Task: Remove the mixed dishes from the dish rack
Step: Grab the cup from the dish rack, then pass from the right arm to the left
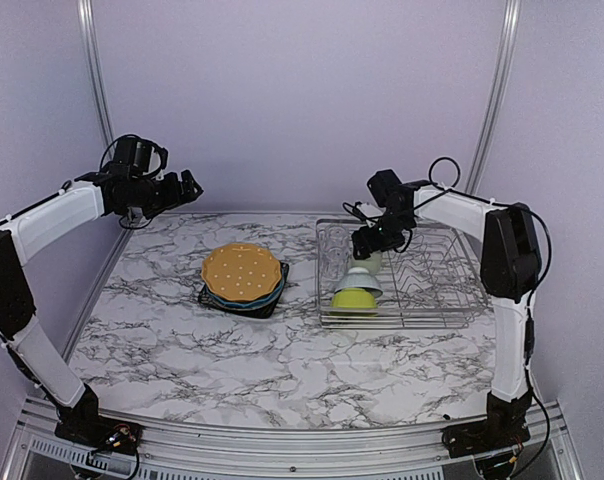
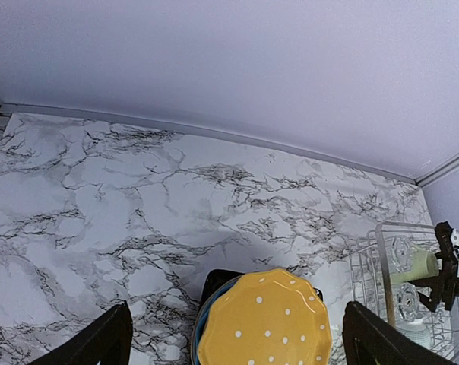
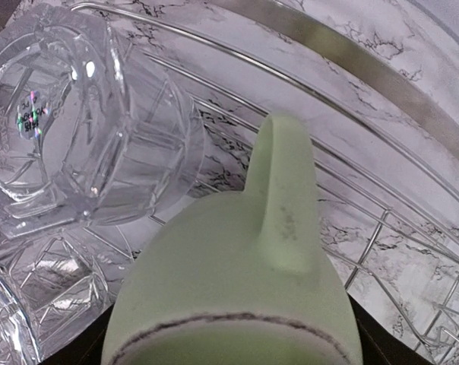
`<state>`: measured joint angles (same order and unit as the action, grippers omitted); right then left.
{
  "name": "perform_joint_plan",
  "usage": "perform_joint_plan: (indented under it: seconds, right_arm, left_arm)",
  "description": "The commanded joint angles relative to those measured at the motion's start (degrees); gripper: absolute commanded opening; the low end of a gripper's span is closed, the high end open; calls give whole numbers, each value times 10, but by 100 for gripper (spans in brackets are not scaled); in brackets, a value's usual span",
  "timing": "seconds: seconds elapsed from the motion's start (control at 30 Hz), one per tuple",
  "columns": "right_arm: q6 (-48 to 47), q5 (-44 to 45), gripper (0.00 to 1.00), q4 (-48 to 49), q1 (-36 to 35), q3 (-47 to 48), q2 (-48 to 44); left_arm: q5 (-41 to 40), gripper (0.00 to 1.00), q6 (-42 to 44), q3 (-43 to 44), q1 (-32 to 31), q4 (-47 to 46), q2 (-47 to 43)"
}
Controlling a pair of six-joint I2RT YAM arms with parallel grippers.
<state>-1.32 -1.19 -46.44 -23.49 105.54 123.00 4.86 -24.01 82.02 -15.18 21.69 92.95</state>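
Observation:
The silver dish rack [image 1: 452, 318] stands on the right of the table. My right gripper [image 1: 367, 245] reaches into its back left part. The pale green mug [image 3: 237, 274] fills the space between the jaws, base toward the camera and handle pointing away; both dark fingers lie against its sides. A clear glass [image 3: 77, 129] lies just to its left. A small white bowl [image 1: 360, 281] sits upside down behind a lime green bowl [image 1: 353, 298] at the rack's front left. The orange dotted plate [image 1: 242, 271] tops a blue plate [image 1: 274, 292] and a dark square plate [image 1: 208, 296] mid-table. My left gripper [image 1: 187, 187] hovers open, high at the back left.
The marble table has raised metal edges and pale walls behind and at both sides. Upright tines fill the right half of the rack [image 3: 351, 61]. The plate stack [image 2: 264, 323] lies below my left gripper [image 2: 237, 334], a short way left of the rack.

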Motion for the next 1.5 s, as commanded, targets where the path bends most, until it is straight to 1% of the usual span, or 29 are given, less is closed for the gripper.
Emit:
perform_joint_plan:
  seconds: [0.0, 0.23, 0.33, 0.4, 0.53, 0.7, 0.8, 0.97, 1.1, 1.17, 1.37, 1.47]
  right_arm:
    - [3, 10, 62, -8, 5, 29, -15]
    - [9, 9, 55, -15, 9, 25, -54]
    - [10, 9, 55, -16, 15, 22, -68]
    - [26, 8, 55, -15, 22, 21, -77]
    - [35, -10, 54, -8, 32, 23, -91]
    - [44, -30, 52, -17, 36, 46, -102]
    - [49, -52, 51, -26, 36, 70, -113]
    - [53, -114, 49, -46, 36, 120, -130]
    - [53, -174, 47, -53, 36, 134, -155]
    - [57, -213, 47, -56, 36, 134, -166]
    - [84, -328, 44, -48, 36, 119, -199]
    - [102, -376, 43, -36, 36, 107, -217]
  left_arm:
    - [-9, 99, -1, 12, 4, -13, 3]
    - [-16, 99, -14, 10, 4, -19, 5]
    - [-13, 99, -17, 9, 4, -23, 6]
    - [-8, 99, -18, 8, 4, -27, 6]
    - [3, 99, -19, 9, 4, -31, 7]
    - [27, 99, -13, 6, 4, -39, 1]
    - [42, 99, -7, -9, 4, -63, -11]
    - [58, 99, 0, -56, 3, -136, -45]
    - [98, 99, 19, -79, 3, -184, -62]
    - [114, 99, 46, -90, 0, -205, -73]
    - [118, 99, 143, -144, -7, -261, -110]
    - [117, 99, 187, -165, -20, -272, -130]
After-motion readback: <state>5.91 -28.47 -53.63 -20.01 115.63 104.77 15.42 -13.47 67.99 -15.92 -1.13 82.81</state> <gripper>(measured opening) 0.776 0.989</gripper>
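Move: The cup is already between the right hand's fingers, its middle about 1 cm back and 2 cm below the hand point, still in the dish rack. Two clear glasses stand some 8 cm to the left, one about 2 cm farther out and one 6 cm back. The light blue bowl sits roughly 10 cm back, the lime bowl 15 cm back and 2 cm left, both a little lower. From the left hand the cup lies some 40 cm right, level ahead, 17 cm lower. The cup, still gripped in the right hand, comes up out of the dish rack, slowly at first and then faster, about 22 cm in all. It shifts slightly right early on, then left and some 5 cm back, while the wrist rolls about 30 degrees so the fingers swing from pointing down towards the left. Late on, the empty, open left hand rises about 6 cm, drawing back and right and tipping up some 20 degrees. ##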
